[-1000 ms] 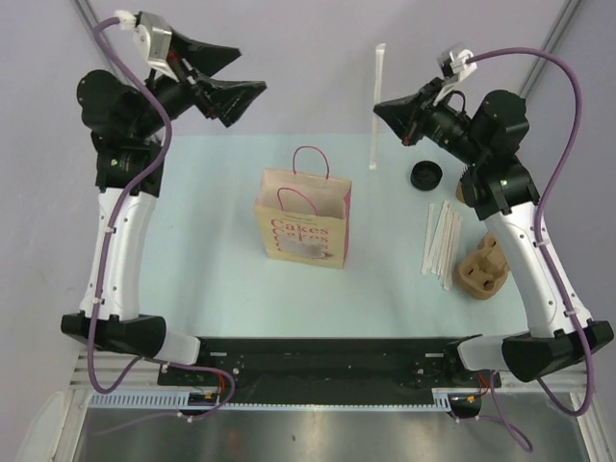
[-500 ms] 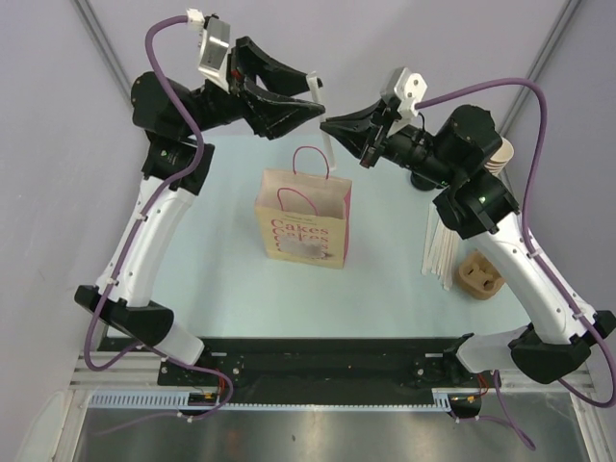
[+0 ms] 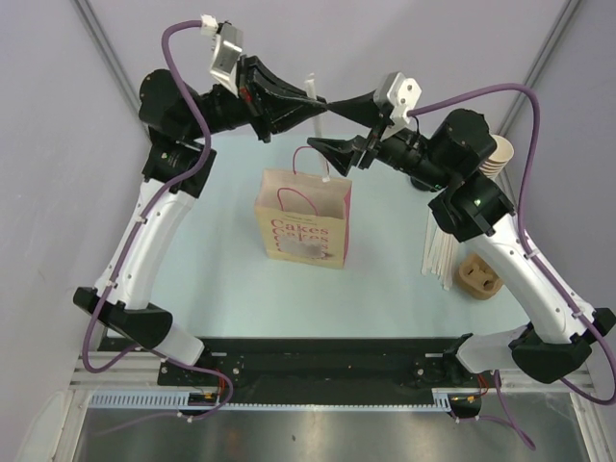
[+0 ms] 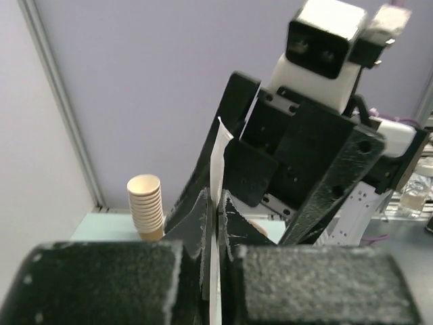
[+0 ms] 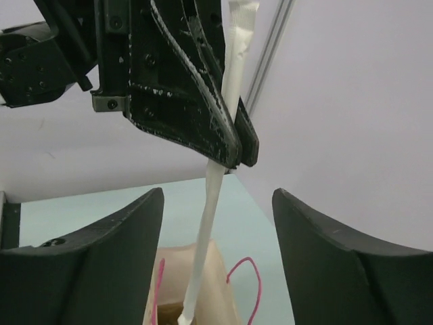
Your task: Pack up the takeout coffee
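A long white paper-wrapped straw [image 3: 310, 87] hangs upright above the open paper bag [image 3: 303, 217]. My left gripper [image 3: 322, 106] is shut on its upper part; the left wrist view shows the straw [image 4: 218, 156] pinched between the two pads [image 4: 203, 217]. My right gripper [image 3: 332, 125] faces it, open, with the fingers standing either side of the straw [image 5: 211, 223] and clear of it. The straw's lower end reaches the mouth of the bag [image 5: 203, 271]. The takeout coffee is hidden in every view.
A stack of lidless tan cups [image 3: 500, 154] stands at the back right, also in the left wrist view as the cup stack [image 4: 145, 203]. More wrapped straws [image 3: 443, 241] and a brown pulp cup carrier [image 3: 478, 276] lie on the right of the table.
Both arms swung in over the bag. The right gripper, which carried the straw, has opened and let go, and the left gripper has shut on it.
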{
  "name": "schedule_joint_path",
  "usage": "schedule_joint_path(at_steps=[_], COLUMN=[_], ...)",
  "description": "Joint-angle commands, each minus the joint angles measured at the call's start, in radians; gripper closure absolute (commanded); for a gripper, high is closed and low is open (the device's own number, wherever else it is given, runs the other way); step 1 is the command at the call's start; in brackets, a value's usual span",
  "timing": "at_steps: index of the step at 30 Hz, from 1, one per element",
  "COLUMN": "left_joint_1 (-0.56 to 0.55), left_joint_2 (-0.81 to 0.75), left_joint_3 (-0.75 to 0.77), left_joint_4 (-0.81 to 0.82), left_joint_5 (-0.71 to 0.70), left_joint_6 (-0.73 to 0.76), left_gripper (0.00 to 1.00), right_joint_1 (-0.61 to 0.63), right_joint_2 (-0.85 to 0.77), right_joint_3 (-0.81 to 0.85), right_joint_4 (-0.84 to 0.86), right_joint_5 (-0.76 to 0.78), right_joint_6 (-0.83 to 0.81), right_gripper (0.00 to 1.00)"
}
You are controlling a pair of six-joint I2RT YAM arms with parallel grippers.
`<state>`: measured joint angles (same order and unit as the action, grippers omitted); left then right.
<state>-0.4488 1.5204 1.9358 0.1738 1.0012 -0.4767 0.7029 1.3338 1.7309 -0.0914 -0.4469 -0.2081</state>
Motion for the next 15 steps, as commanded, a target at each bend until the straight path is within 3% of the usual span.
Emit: schedule_joint_path(at_steps=[1,5,8,15], left_joint_1=[0.019,0.042,0.042,0.048], left_joint_2=[-0.035,-0.028,-0.046,-0.019], left_joint_3=[0.037,0.049,0.016,-0.029], left_joint_4=[-0.227,-0.480,-0.583,-0.712], left_joint_5=[-0.033,-0.050,-0.073,-0.124], left_joint_6=[0.162,0.372,0.525,0.665], left_gripper=[1.00,1.00,1.00,1.00], right_joint_1=[-0.009,-0.066,-0.120,-0.243], right_joint_2=[-0.024,-0.041,-0.050,-0.059], right_joint_3=[-0.019,-0.019,-0.024,-0.051], right_joint_4=[0.044,0.021,0.013,-0.016], right_joint_5=[0.091,0.115,0.132,0.139], right_joint_6=[0.022,0.071,0.121,0.243], right_gripper=[0.24,0.10,0.01,0.00])
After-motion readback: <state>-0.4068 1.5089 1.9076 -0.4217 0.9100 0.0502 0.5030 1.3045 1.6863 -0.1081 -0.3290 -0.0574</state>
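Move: The open paper bag stands below my left hand, its middle some 5 cm ahead, 2 cm to the left and about 42 cm down. From my right hand the bag's middle is about 4 cm ahead, 3 cm left and 39 cm down. On the table, the black lids sit some 21 cm ahead and 24 cm right of my left hand, and the loose straws about 4 cm ahead and 26 cm right of it. My left hand keeps its pinch on the upright wrapped straw and carries it down about 10 cm and 5 cm forward, towards the bag's mouth, tipping its right-pointing fingers some 20 degrees downward. Meanwhile my right hand, its fingers already parted around the straw, opens fully and backs off to the right and forward, swinging clockwise, leaving the straw clear. ##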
